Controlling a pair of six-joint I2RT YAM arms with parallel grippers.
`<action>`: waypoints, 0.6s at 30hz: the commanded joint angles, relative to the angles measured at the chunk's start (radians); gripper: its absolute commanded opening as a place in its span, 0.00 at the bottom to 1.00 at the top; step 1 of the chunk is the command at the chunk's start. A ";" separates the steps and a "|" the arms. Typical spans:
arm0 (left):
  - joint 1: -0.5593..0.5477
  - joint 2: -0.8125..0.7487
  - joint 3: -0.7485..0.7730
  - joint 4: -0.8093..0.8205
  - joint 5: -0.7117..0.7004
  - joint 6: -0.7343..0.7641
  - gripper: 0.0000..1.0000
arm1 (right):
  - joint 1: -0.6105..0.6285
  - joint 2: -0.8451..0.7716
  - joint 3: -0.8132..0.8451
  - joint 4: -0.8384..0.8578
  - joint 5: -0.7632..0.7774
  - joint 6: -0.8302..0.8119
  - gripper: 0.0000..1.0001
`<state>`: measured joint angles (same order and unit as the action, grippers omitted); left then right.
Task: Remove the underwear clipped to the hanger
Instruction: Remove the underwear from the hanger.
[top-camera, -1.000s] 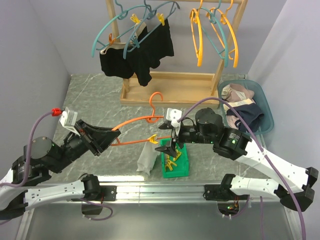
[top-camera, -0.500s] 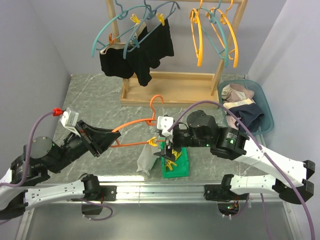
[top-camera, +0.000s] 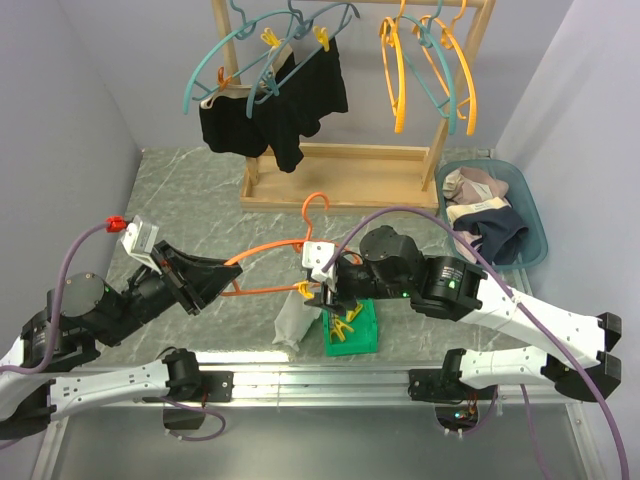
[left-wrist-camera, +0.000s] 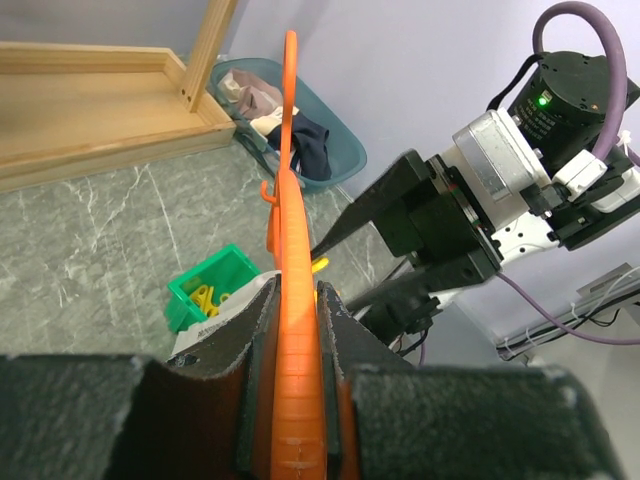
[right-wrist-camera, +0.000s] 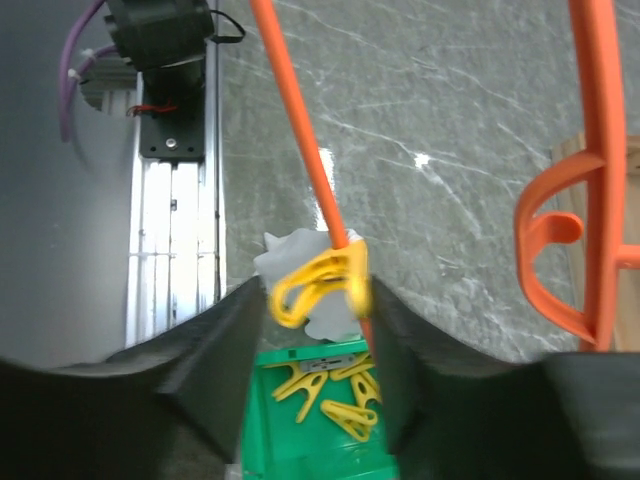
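My left gripper (top-camera: 222, 275) (left-wrist-camera: 296, 300) is shut on one end of an orange hanger (top-camera: 268, 248) (left-wrist-camera: 288, 180), held level above the table. A white-grey underwear (top-camera: 292, 318) (right-wrist-camera: 298, 262) hangs from the hanger's lower bar, pinned by a yellow peg (top-camera: 306, 290) (right-wrist-camera: 320, 285). My right gripper (top-camera: 324, 297) (right-wrist-camera: 316, 300) has its jaws closing in on both sides of that peg. Black underwear (top-camera: 272, 105) hangs clipped on teal hangers (top-camera: 215, 60) on the rack at the back.
A green bin (top-camera: 352, 330) (right-wrist-camera: 320, 445) with loose yellow pegs sits under the right gripper. The wooden rack (top-camera: 340, 175) also carries empty orange hangers (top-camera: 400, 80). A blue basket (top-camera: 533, 215) of clothes stands at the right.
The right gripper moved left from above the green bin to the peg on the orange hanger, and its jaws narrowed around it. The left arm has not moved.
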<state>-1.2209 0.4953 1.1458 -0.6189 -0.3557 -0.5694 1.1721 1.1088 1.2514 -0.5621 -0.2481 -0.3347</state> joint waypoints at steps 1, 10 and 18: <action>-0.003 0.009 0.037 0.041 0.018 -0.004 0.01 | 0.008 -0.017 0.040 0.031 0.036 0.000 0.50; -0.003 0.015 0.040 0.048 0.024 -0.001 0.01 | 0.006 0.006 0.062 -0.012 0.033 -0.015 0.00; -0.003 0.025 0.042 0.036 0.015 -0.007 0.01 | 0.008 -0.006 0.049 0.021 0.085 0.002 0.00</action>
<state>-1.2209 0.4965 1.1465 -0.6197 -0.3458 -0.5690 1.1721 1.1095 1.2720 -0.5694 -0.2047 -0.3412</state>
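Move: The yellow clip on the orange hanger's lower bar sits almost between the right hand's half-open fingers, about 2 cm left and 1 cm ahead of the hand point, level with it. The underwear hangs below, its middle some 3 cm left, 1 cm back and 14 cm down. The green tray is on the table, roughly 8 cm right, 3 ahead and 28 below. From the left hand, the clip lies about 12 cm right, 2 ahead and 9 below. The right fingers close from just over half open, pinching the yellow clip, while easing about 1 cm forward and up. ##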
